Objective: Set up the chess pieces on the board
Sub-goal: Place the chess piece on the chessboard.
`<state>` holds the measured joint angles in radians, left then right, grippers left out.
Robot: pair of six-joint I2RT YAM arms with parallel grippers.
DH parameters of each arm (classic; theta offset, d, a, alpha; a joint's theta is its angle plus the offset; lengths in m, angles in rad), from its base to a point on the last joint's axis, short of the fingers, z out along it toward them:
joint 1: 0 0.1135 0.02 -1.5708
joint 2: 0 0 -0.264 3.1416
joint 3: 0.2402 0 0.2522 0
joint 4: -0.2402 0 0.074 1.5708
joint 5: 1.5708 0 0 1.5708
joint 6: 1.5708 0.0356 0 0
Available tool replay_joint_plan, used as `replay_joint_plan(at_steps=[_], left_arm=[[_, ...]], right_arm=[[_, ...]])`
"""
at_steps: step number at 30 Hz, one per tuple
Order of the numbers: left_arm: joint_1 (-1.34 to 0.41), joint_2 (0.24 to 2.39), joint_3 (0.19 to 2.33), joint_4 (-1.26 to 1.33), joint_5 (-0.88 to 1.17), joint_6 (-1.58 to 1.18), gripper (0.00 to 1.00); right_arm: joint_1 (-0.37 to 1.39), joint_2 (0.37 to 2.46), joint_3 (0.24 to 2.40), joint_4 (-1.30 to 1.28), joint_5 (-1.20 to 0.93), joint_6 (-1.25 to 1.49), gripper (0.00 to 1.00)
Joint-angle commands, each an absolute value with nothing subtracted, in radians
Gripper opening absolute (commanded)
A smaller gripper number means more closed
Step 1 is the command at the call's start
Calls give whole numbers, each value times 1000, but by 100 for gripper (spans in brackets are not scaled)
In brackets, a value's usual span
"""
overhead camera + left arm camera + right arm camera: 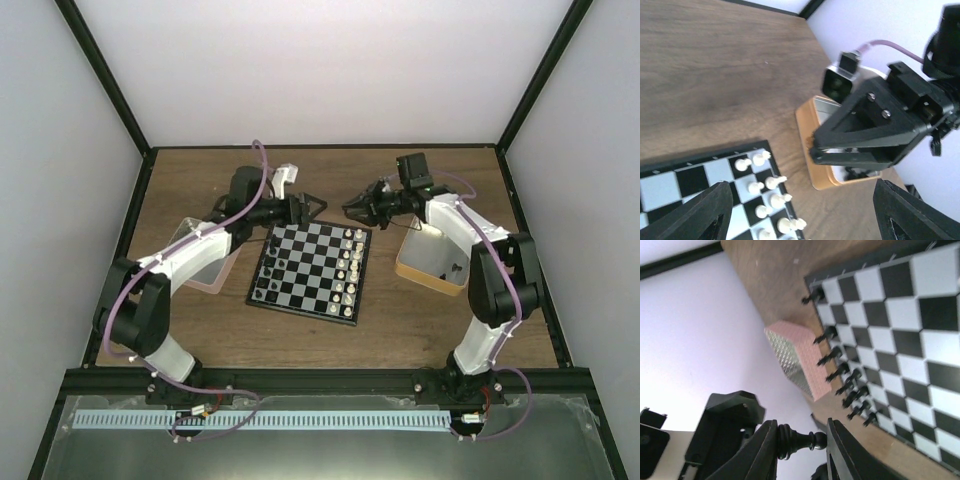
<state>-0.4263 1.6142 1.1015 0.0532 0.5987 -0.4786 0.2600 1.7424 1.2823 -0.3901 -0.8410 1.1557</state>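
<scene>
The board [310,268] lies mid-table, with black chess pieces [266,285] along its left side and white chessmen [350,265] along its right. My right gripper [802,426] is shut on one black pawn [797,440], clamped lengthwise, base against one finger and head against the other. It hovers past the board's far edge [357,211]. A row of black pieces [840,374] stands on the board's edge [900,315]. My left gripper [312,210] faces it, open and empty. Its two fingers [695,215] stand wide apart over the board's far edge.
A tan tray [430,262] with a white inside sits right of the board, under the right arm, also in the left wrist view [810,125]. A pink-rimmed clear box [200,262] lies left of the board, partly under the left arm, and shows in the right wrist view [796,357].
</scene>
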Motion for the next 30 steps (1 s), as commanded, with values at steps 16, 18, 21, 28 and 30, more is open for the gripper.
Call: replay_joint_plan(at_steps=[16,18,21,28,30], left_arm=[[-455,1577,1023,209,653,-520,41],[-456,1578,1024,218,652,-521,36],[-455,1587,1027,225,666,-520,30],[-455,1605,1034,241,688,-520,31],[-455,1608,1033,241,690,-519,33]], right_arm=[[389,1789,1319,-129,-1076,1534,26],[389,1790,1318,-129,-1078,1538,26],[390,1791,1317,-120,-1082,1550,26],[390,1791,1316,-81,-1101,1588,26],[391,1789,1315,-70,-1104,1598,26]])
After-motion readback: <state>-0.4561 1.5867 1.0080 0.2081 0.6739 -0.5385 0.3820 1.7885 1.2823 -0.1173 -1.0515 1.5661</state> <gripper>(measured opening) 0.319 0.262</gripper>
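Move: The black chess piece in the right gripper is about 8 cm to the right of the left hand, level with it front to back, and some 3 cm lower. From the right hand, the open left gripper is thus 8 cm left and 3 cm up. The chessboard's middle lies about 13 cm back of the left hand, roughly in line sideways and 20 cm below. The white pieces are 13 cm back of the right hand, nearly in line sideways, 16 cm below. The black chess piece, still gripped by the right hand, is carried about 7 cm left and some 3 cm up, drawing back a little, into the left gripper's mouth, the right fingertips tilting up about 15 degrees; then that hand holds nearly still. The left hand eases back about 2.5 cm and slightly right to meet it, then stays while its wide-open fingers draw in around the piece to roughly a third open. ##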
